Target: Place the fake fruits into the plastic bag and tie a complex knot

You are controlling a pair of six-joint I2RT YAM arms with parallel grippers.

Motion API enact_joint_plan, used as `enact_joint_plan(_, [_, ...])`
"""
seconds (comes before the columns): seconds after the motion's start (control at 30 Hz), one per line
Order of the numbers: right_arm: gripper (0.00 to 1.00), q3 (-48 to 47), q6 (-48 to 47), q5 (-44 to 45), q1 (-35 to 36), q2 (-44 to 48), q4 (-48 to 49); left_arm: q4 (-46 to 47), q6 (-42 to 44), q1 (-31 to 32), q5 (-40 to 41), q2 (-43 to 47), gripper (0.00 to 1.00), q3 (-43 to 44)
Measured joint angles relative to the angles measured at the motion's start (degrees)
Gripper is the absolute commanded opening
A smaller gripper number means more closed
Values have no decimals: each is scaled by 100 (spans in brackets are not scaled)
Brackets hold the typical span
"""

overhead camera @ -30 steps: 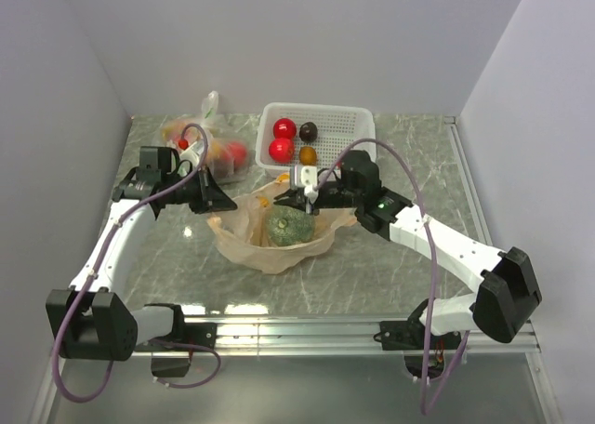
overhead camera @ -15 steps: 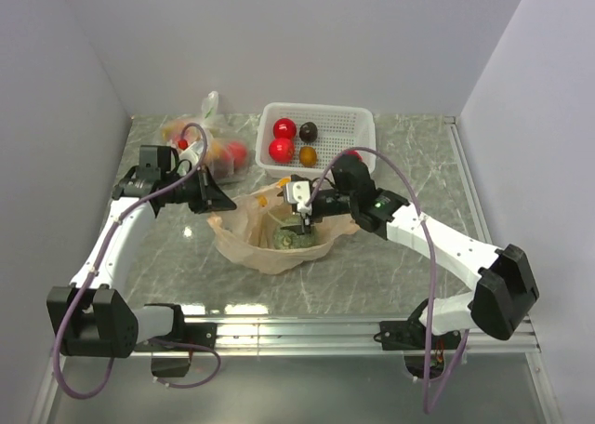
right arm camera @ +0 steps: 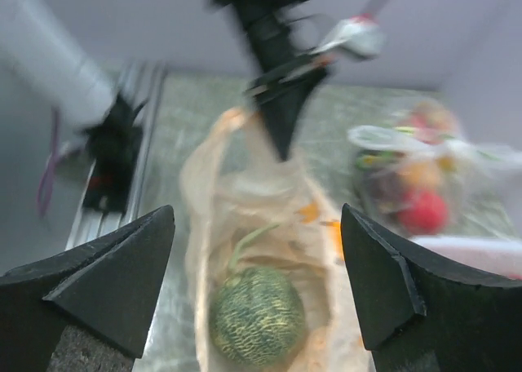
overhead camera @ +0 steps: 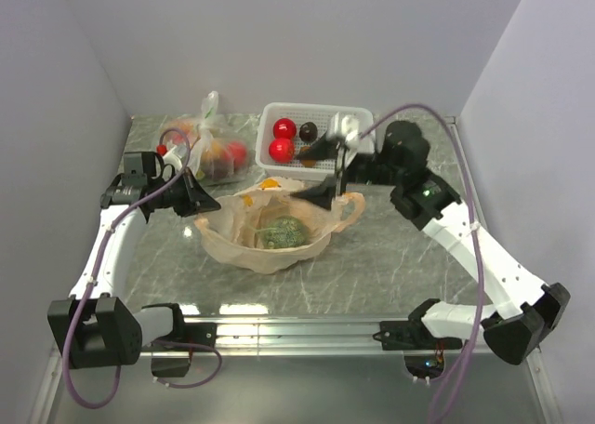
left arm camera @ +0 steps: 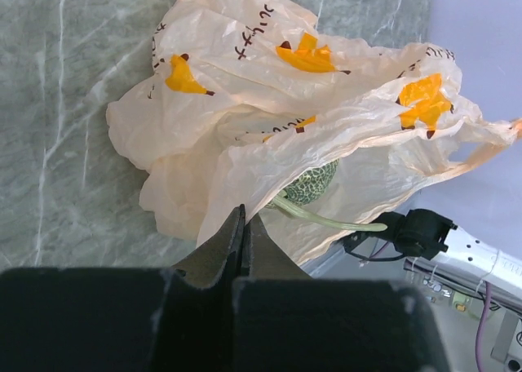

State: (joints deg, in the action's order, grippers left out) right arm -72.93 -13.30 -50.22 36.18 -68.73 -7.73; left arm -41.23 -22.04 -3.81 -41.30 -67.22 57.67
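The peach-orange plastic bag (overhead camera: pixel 244 246) lies open mid-table with the green netted melon (overhead camera: pixel 284 232) inside. My left gripper (overhead camera: pixel 206 202) is shut on the bag's left rim; the left wrist view shows its tips (left arm camera: pixel 242 219) pinching the film, with the melon (left arm camera: pixel 314 183) seen through the bag (left arm camera: pixel 277 103). My right gripper (overhead camera: pixel 316 171) is open and empty, raised between the bag and the basket. In the right wrist view it (right arm camera: pixel 257 217) hangs above the melon (right arm camera: pixel 257 313). Two red balls (overhead camera: pixel 284 127) (overhead camera: pixel 280 149) and a dark maroon one (overhead camera: pixel 308 131) lie in the basket. The other fruits are hidden.
The white basket (overhead camera: pixel 358 119) stands at the back centre, partly behind my right gripper. A clear bag of mixed fruits (overhead camera: pixel 209 150) lies at the back left, close behind my left gripper. Walls close in on the left, back and right.
My right gripper went down into the bag with the melon, let it go, and rose back toward the basket, now open. My left gripper shifted slightly left with the bag's rim.
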Motion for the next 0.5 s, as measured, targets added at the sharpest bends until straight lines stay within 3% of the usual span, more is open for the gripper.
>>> enact_joint_plan(0.1, [85, -404, 874, 258, -734, -363, 186, -2, 0, -2, 13, 0, 0, -28])
enact_joint_plan(0.23, [82, -1849, 1458, 1106, -1556, -1775, -140, -4, 4, -2, 15, 0, 0, -28])
enact_joint_plan(0.5, [86, -3724, 1469, 2968, -1982, -4472, -1808, -9, 4, -2, 28, 0, 0, -28])
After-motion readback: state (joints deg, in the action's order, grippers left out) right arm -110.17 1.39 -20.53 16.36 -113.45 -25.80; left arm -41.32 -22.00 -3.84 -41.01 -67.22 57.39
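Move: The red tomato in the tray's near right part lies about 40 cm ahead of the open right hand, 15 cm to its right and 34 cm below. From that hand the brown fruit is about 40 cm ahead, 2 cm right; the bigger red tomato 44 cm ahead, 6 cm left; both just as low. The melon, in the bag, is 7 cm ahead, 4 cm left, 32 cm down. From the left hand the red tomato is roughly 34 cm ahead, 38 cm right, 16 cm below. Still pinching the bag's left rim, the left hand stays put while the empty right hand sweeps quickly away from the bag, some 30 cm forward and 10 cm right, out over the tray towards the red tomato. Its path is nearly level at first, then drops about 15 cm; the wrist swings some 50 degrees clockwise and tips downward, fingers kept wide open. ##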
